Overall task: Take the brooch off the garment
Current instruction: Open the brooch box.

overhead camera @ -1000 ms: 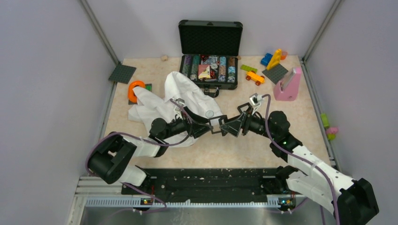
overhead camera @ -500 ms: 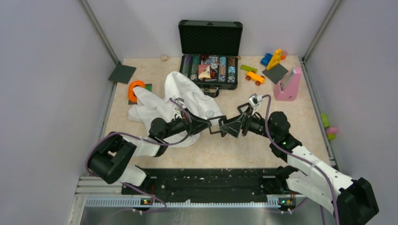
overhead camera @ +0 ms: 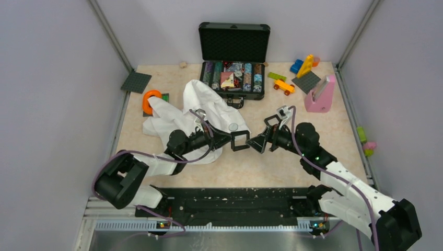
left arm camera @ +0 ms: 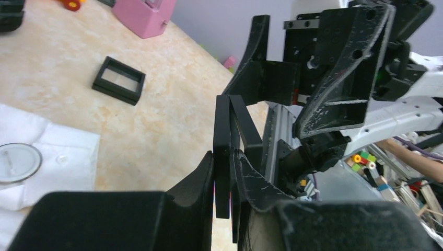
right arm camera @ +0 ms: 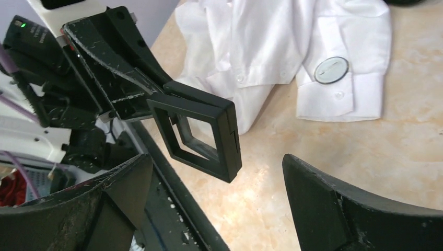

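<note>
A white shirt (overhead camera: 193,112) lies crumpled on the table's left half. The brooch (overhead camera: 233,126), a small round pale disc with a dark rim, sits on its cuff (right arm camera: 334,94) and shows in the right wrist view (right arm camera: 331,69) and at the left wrist view's edge (left arm camera: 15,162). My left gripper (overhead camera: 232,140) is shut on a black square frame (overhead camera: 239,141), held edge-on above the table just near of the brooch (left arm camera: 223,130). My right gripper (overhead camera: 256,144) faces it from the right, jaws open wide, with the frame (right arm camera: 193,107) hanging between its fingers untouched.
A second black square frame (left arm camera: 118,80) lies flat on the table. An open black case (overhead camera: 233,73) of small items stands at the back, a pink stand (overhead camera: 319,95) and toy bricks (overhead camera: 305,65) at the back right, an orange ring (overhead camera: 151,100) at the left.
My left gripper has closed on the black frame. My right gripper has opened, let go of the frame and drawn back a little to the right.
</note>
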You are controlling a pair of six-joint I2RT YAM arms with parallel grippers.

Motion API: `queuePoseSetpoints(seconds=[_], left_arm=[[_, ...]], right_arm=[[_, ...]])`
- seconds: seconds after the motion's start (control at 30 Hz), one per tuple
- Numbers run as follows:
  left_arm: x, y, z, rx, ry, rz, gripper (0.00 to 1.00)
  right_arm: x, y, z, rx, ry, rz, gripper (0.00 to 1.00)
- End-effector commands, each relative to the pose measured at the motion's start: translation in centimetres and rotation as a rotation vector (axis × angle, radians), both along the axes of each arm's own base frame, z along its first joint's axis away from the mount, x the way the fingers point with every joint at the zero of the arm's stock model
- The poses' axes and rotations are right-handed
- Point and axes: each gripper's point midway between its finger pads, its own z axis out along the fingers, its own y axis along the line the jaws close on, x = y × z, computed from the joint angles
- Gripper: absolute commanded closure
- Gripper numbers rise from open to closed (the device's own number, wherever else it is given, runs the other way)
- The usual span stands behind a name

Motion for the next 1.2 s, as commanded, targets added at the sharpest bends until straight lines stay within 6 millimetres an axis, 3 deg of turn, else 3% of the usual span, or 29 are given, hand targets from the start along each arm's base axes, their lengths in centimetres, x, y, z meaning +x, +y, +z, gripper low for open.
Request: queuePoseSetpoints(seconds=[0.0,0.2,0.3,0.43,0.53,0.57,0.63,0.73,0.8,0.9,1.07,1.17], left_arm=[[2.3,0.5,0.7,0.053,-0.044,0.114,0.83],[4.5,1.6,-1.1,0.176,-0.017,0.263,0.84],[4.9,1.7,-1.6,0.289,-0.086,0.338,0.85],[5.7,2.2,-1.1,0.543,-0.26,0.496,0.85],[6.9,3.5,0.7,0.729,-0.332,0.61,0.85],[7.6,4.0,2.6,0.803,-0.374,0.68,0.86],[8.5,5.6,4.5,1.008,-0.426,0.819,0.87],[9.4,7.3,6.1,1.25,-0.409,0.978,0.86],[9.7,7.0,6.3,1.335,-0.379,0.996,0.86],[9.5,5.6,6.0,1.319,-0.301,0.94,0.86],[7.8,1.4,6.0,1.032,-0.148,0.763,0.84],[6.9,0.1,5.6,0.928,-0.049,0.675,0.84]], right_arm=[[1.3,-0.8,2.4,-0.043,-0.089,-0.068,0.03],[1.5,-0.1,1.0,-0.149,-0.092,-0.108,0.02],[1.8,0.6,0.2,-0.222,-0.119,-0.152,0.02],[3.2,-1.4,1.6,-0.209,-0.2,-0.321,0.02],[3.4,-4.3,3.2,-0.154,-0.273,-0.448,0.02],[3.2,-5.2,3.6,-0.144,-0.304,-0.478,0.02],[2.7,-6.6,4.5,-0.129,-0.372,-0.505,0.02],[1.8,-7.8,5.4,-0.102,-0.459,-0.514,0.02],[1.3,-8.4,5.8,-0.093,-0.479,-0.522,0.02],[1.1,-9.0,5.9,-0.124,-0.465,-0.526,0.01],[0.9,-8.0,5.4,-0.192,-0.393,-0.465,0.01],[0.9,-7.6,5.2,-0.226,-0.304,-0.448,0.01]])
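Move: The brooch box, slightly ajar, is already pinched by its edge in the left hand, its middle about 4 cm to the right of that hand and roughly level. A round disc on the garment's cuff lies some 15 cm ahead of the left hand, 1 cm right and 18 cm below; the empty frame on the table is about 18 cm ahead, 22 cm right, equally low. From the right hand, open and empty, the box is about 5 cm left and 2 cm ahead, at its height. Keeping its pinch on the box's edge, the left hand goes some 9 cm forward, dipping a little, then rising well above its start and easing back down to finish about 4 cm higher. Its wrist rolls and swings counter-clockwise, bringing fingers that pointed right round to forward and slightly down. The right hand, wide open, sways briefly left, then draws right and up away from the box, turning nearly 30 degrees clockwise and tipping up. ##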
